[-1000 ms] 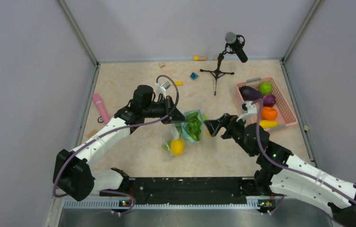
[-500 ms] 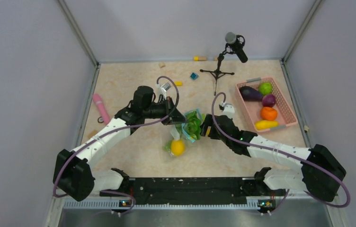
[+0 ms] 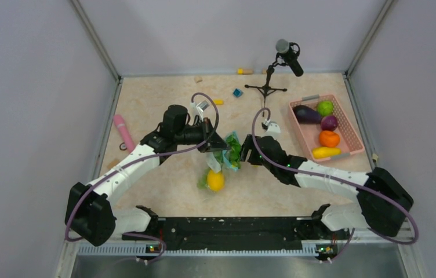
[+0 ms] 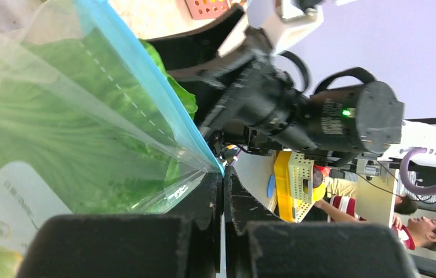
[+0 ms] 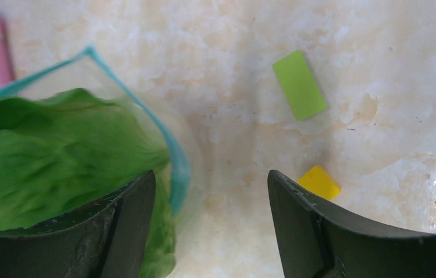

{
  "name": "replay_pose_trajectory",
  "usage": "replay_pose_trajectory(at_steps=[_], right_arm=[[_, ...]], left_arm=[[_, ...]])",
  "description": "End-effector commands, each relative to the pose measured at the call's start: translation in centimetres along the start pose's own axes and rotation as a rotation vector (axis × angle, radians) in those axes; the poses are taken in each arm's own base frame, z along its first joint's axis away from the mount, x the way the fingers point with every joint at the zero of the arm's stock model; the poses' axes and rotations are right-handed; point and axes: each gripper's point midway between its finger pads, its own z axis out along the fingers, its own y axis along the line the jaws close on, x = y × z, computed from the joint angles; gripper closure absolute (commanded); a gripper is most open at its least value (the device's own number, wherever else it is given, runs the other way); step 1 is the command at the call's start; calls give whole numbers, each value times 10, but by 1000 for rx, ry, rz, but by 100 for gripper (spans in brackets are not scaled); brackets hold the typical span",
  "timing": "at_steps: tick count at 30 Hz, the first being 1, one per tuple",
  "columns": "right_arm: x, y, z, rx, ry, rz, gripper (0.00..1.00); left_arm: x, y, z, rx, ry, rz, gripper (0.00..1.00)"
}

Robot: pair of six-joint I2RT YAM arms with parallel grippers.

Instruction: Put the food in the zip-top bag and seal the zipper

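The clear zip-top bag (image 3: 225, 163) hangs over the table's middle, with green leafy food (image 5: 59, 150) and a yellow lemon (image 3: 215, 180) inside. My left gripper (image 4: 223, 174) is shut on the corner of the teal zipper (image 4: 146, 69). My right gripper (image 5: 211, 179) stands open at the bag's right side. The zipper edge (image 5: 178, 168) lies between its fingers, close to the left one, and nothing is pinched. An eggplant (image 3: 305, 114), lime (image 3: 324, 108), magenta piece (image 3: 330, 122), orange (image 3: 329, 138) and yellow banana-like piece (image 3: 326, 152) lie in the pink basket (image 3: 349, 128).
A microphone stand (image 3: 266, 87) is behind the bag. A pink cylinder (image 3: 124, 132) lies at the left. Small blocks are scattered about: green (image 5: 299, 84) and yellow (image 5: 319, 182) under my right gripper, blue (image 3: 238, 92) farther back. Walls close in three sides.
My right arm has come down beside the bag, shifting slightly left, and its jaws have narrowed a little. The left gripper has kept its hold on the bag.
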Motion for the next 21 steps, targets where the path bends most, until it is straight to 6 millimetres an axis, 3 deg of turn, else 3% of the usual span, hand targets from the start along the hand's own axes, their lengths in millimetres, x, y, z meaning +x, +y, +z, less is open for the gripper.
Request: replay_pose_trajectory(at_steps=[1, 6, 13, 21], right_arm=[[-11, 4, 31, 49, -46, -4, 32], [-9, 2, 53, 77, -60, -5, 37], [-10, 16, 52, -27, -82, 15, 50], [-8, 39, 57, -143, -54, 23, 51]], left_arm=[[-8, -20, -5, 76, -30, 71, 100], [-4, -23, -9, 79, -32, 91, 100], [-6, -23, -17, 52, -68, 134, 100], [1, -21, -27, 28, -84, 148, 100]])
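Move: The forward part of the zip-top bag's open rim lies about 5 cm ahead, 5 cm left and 2 cm below the right hand. The lettuce in the mouth is roughly 6 cm to that hand's left, 1 cm ahead and 4 cm lower. On the table some 10 cm below it, the green block is 11 cm ahead and 1 cm right, the yellow cube 3 cm ahead and 3 cm right. From the left hand the same rim is about 8 cm ahead, 4 cm right and 12 cm below. The right hand brings its left finger to the bag's blue rim from the lettuce side, its other finger staying outside. It travels about 3.5 cm forward and as far left, dipping some 5 cm before rising about 3 cm, while its wide-open fingers close to half. The left hand keeps its pinch on the zipper end and late on eases about 1.5 cm left and up. ##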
